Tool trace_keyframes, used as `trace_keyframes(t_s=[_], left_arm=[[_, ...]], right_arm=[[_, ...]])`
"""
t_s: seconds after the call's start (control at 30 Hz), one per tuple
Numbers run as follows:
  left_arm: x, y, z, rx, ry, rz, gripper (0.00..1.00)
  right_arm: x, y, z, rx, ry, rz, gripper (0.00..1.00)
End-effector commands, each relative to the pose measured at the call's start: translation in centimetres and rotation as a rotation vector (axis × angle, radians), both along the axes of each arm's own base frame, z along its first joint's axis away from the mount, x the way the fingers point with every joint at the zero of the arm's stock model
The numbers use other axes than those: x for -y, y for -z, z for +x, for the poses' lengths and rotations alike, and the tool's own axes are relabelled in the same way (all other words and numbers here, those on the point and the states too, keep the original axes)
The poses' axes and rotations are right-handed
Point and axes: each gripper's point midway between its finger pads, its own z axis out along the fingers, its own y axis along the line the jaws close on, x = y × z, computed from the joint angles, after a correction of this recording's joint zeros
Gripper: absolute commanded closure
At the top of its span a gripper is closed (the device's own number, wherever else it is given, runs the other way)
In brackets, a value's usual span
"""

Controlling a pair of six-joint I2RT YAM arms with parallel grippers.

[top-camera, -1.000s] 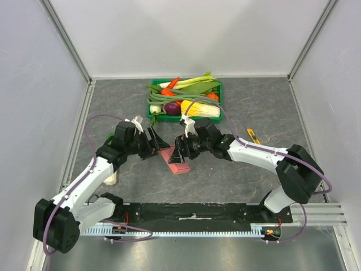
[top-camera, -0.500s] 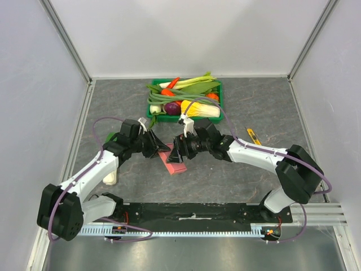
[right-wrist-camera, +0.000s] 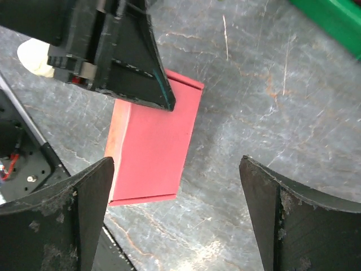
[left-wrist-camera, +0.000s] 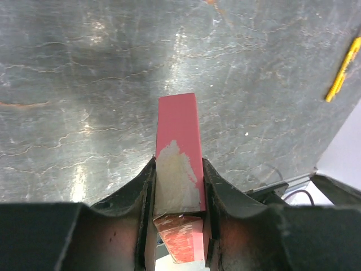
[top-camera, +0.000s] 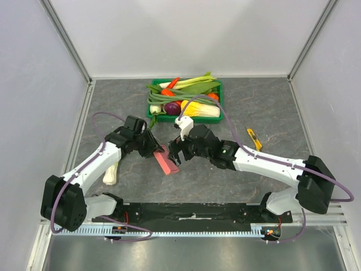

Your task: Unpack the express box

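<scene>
The express box (top-camera: 166, 163) is a thin pink-red cardboard box standing on edge near the table's middle. My left gripper (top-camera: 154, 148) is shut on its far end. In the left wrist view the box (left-wrist-camera: 177, 144) sits between both fingers, with a torn white patch on its narrow top. My right gripper (top-camera: 174, 152) is open and empty, just right of the box. In the right wrist view the box's broad pink face (right-wrist-camera: 152, 144) lies between my wide-open fingers (right-wrist-camera: 84, 209), with the left gripper's black finger (right-wrist-camera: 121, 56) on it.
A green crate (top-camera: 185, 99) of vegetables stands behind the box. A yellow utility knife (top-camera: 254, 138) lies to the right, also in the left wrist view (left-wrist-camera: 343, 69). A white object (top-camera: 110, 176) lies beside the left arm. The black base rail (top-camera: 192, 212) runs along the near edge.
The left gripper closed onto the box's left end and shifted it slightly. The right gripper let go of the box, opened and drew slightly away.
</scene>
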Motion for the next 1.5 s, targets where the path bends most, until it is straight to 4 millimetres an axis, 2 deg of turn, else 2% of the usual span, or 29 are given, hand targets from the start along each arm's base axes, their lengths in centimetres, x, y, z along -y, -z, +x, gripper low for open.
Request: trace_keyframes(t_s=[0.0,0.13,0.27,0.37,0.57,0.67,0.7,0.73,0.8,1.03,1.07,1.1,1.2,1.27,1.3,1.37,1.43,1.47], left_arm=[[-1.2,0.0,0.6,0.001,-0.015,0.093,0.88],[-1.7,0.4,0.8,-0.015,-0.034,0.122,0.85],[-1.8,0.7,0.9,-0.019,-0.041,0.133,0.81],[-1.8,1.0,0.8,-0.030,-0.036,0.136,0.80],[-1.8,1.3,0.5,-0.042,-0.030,0.132,0.80],[-1.7,1.3,0.3,-0.045,-0.025,0.125,0.77],[-1.6,1.2,0.3,-0.044,-0.023,0.120,0.75],[-1.6,1.3,0.1,-0.047,-0.018,0.120,0.73],[-1.7,1.2,0.1,-0.041,-0.022,0.121,0.71],[-2.1,0.5,0.3,0.003,-0.022,0.132,0.57],[-2.2,0.5,0.3,0.006,-0.023,0.135,0.54],[-2.2,0.3,0.4,0.017,-0.021,0.134,0.44],[-2.6,-0.3,0.5,0.047,-0.025,0.144,0.30],[-3.1,-1.0,0.8,0.081,-0.045,0.162,0.26],[-3.4,-1.1,0.8,0.093,-0.051,0.175,0.22],[-4.6,-1.6,0.8,0.118,-0.086,0.216,0.18],[-5.6,-1.9,1.0,0.144,-0.117,0.250,0.16],[-5.9,-2.4,0.9,0.160,-0.126,0.253,0.15]], right_arm=[[-0.2,-1.9,0.1,0.210,-0.011,-0.122,0.02],[-2.2,-0.8,-1.7,0.231,-0.053,-0.144,0.02],[-4.6,1.2,-3.8,0.238,-0.087,-0.163,0.05],[-5.8,2.3,-4.5,0.245,-0.075,-0.164,0.08],[-6.6,3.6,-3.7,0.250,0.005,-0.158,0.16],[-6.9,4.4,-3.6,0.254,0.003,-0.171,0.25],[-7.3,4.2,-3.4,0.259,0.000,-0.170,0.33],[-7.1,5.3,-3.3,0.250,0.004,-0.211,0.37],[-7.4,5.3,-3.0,0.249,0.013,-0.228,0.48],[-6.8,5.8,-2.9,0.234,0.038,-0.232,0.63],[-6.8,5.8,-2.9,0.229,0.041,-0.229,0.64],[-6.7,5.8,-3.0,0.222,0.037,-0.224,0.65],[-6.6,6.0,-3.6,0.185,0.014,-0.207,0.66],[-5.9,6.5,-3.6,0.159,0.013,-0.198,0.65],[-5.7,6.1,-3.6,0.143,0.012,-0.174,0.65],[-5.0,6.6,-3.6,0.086,0.007,-0.145,0.65],[-4.3,6.3,-3.2,0.047,0.001,-0.104,0.65],[-3.7,7.0,-3.4,0.012,0.001,-0.098,0.65]])
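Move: The left hand already grips the express box near its forward-left end; the box's middle lies about 4 cm back, 3 cm right and 2 cm below. From the open right hand that middle is some 4 cm left, 2 cm back and 6 cm down. The green crate's middle stands roughly 22 cm ahead of the right hand, 4 cm to its right and 12 cm lower; the leek lies about 18 cm left of the left hand, 3 cm back and 8 cm below. Down about 9 cm, with some 4 cm of left and back, the right hand swings to the box's free back-right end, fingers tipping about 15 degrees further down, and pinches it, then draws slightly right. The left hand sinks and shifts left about 2 cm with its grip kept, waits for that pinch, then opens and lifts off about 3 cm, edging left. ##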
